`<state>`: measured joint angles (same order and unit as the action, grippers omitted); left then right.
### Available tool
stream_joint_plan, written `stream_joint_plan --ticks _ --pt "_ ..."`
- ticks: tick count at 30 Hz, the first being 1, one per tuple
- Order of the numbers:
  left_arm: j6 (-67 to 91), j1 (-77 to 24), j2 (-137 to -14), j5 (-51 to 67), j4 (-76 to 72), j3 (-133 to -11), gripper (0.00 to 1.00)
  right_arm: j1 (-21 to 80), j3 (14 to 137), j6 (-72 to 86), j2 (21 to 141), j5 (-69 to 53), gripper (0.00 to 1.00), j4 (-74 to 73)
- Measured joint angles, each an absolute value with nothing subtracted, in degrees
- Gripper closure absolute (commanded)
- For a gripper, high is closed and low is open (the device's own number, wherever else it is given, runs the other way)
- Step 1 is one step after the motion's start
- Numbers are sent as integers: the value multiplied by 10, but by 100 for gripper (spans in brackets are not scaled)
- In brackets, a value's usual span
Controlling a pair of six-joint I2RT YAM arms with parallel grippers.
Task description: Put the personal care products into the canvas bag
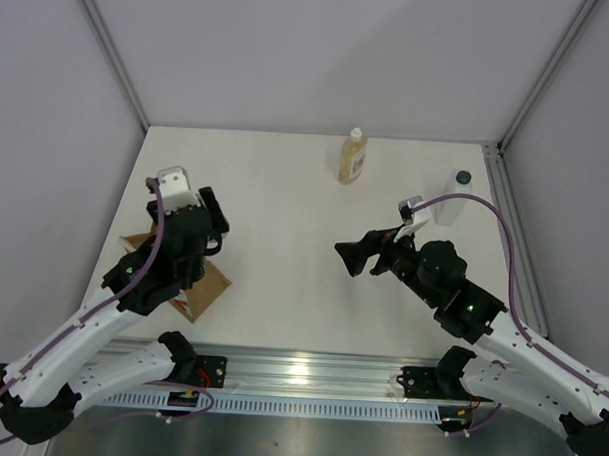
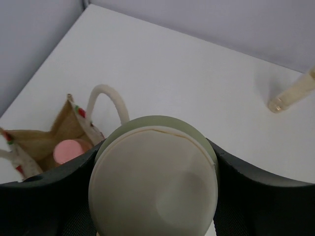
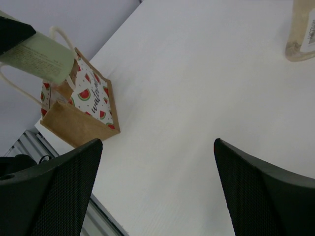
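Note:
My left gripper (image 2: pixel 153 169) is shut on the olive-green bottle with the white cap (image 2: pixel 153 187) and holds it above and just right of the open canvas bag (image 2: pixel 34 140). The orange bottle's pink cap (image 2: pixel 68 151) shows inside the bag. In the right wrist view the olive-green bottle (image 3: pixel 39 56) hangs tilted over the bag (image 3: pixel 78 115). The amber bottle (image 1: pixel 353 157) stands at the far middle of the table, the white bottle with the dark cap (image 1: pixel 456 183) at the far right. My right gripper (image 1: pixel 351 258) is open and empty over the table's middle.
The bag's cream handle (image 2: pixel 110 101) arches up beside the held bottle. The bag (image 1: pixel 207 285) stands near the front left edge of the white table (image 1: pixel 285 207), mostly under my left arm. Grey walls and metal posts enclose the table.

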<state>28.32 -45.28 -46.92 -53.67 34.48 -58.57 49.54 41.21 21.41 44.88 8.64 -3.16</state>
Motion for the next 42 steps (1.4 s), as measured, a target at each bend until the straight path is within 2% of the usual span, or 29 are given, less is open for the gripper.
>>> stream_joint_plan --ticks 9,25,35,42 --pt "274 -377 -399 -547 409 -590 100 495 412 214 431 95 1 -33" --pt "245 -343 -363 -571 444 -604 100 496 412 214 423 97 1 -41" --pt "220 -342 -368 -585 441 -627 99 496 412 214 423 96 1 -43" --pt "208 -302 -394 -592 418 -622 99 498 412 214 422 96 1 -45"
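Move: The left hand holds the green bottle high up. The canvas bag it is taken to stands about 9 cm to its left and 3 cm back, with its middle roughly 20 cm below. Inside the bag is the pink-capped bottle, some 8 cm to the hand's left, 1 cm back and 20 cm down. From the idle right hand the bag lies about 36 cm left, level with it fore and aft, and 17 cm lower. Still gripping the green bottle, the left hand carries it left some 11 cm to a place above the canvas bag, quickly at first and then easing off. It also draws back about 3 cm, climbs another 3 cm, and swings counter-clockwise some 20 degrees, the fingers keeping their hold. ##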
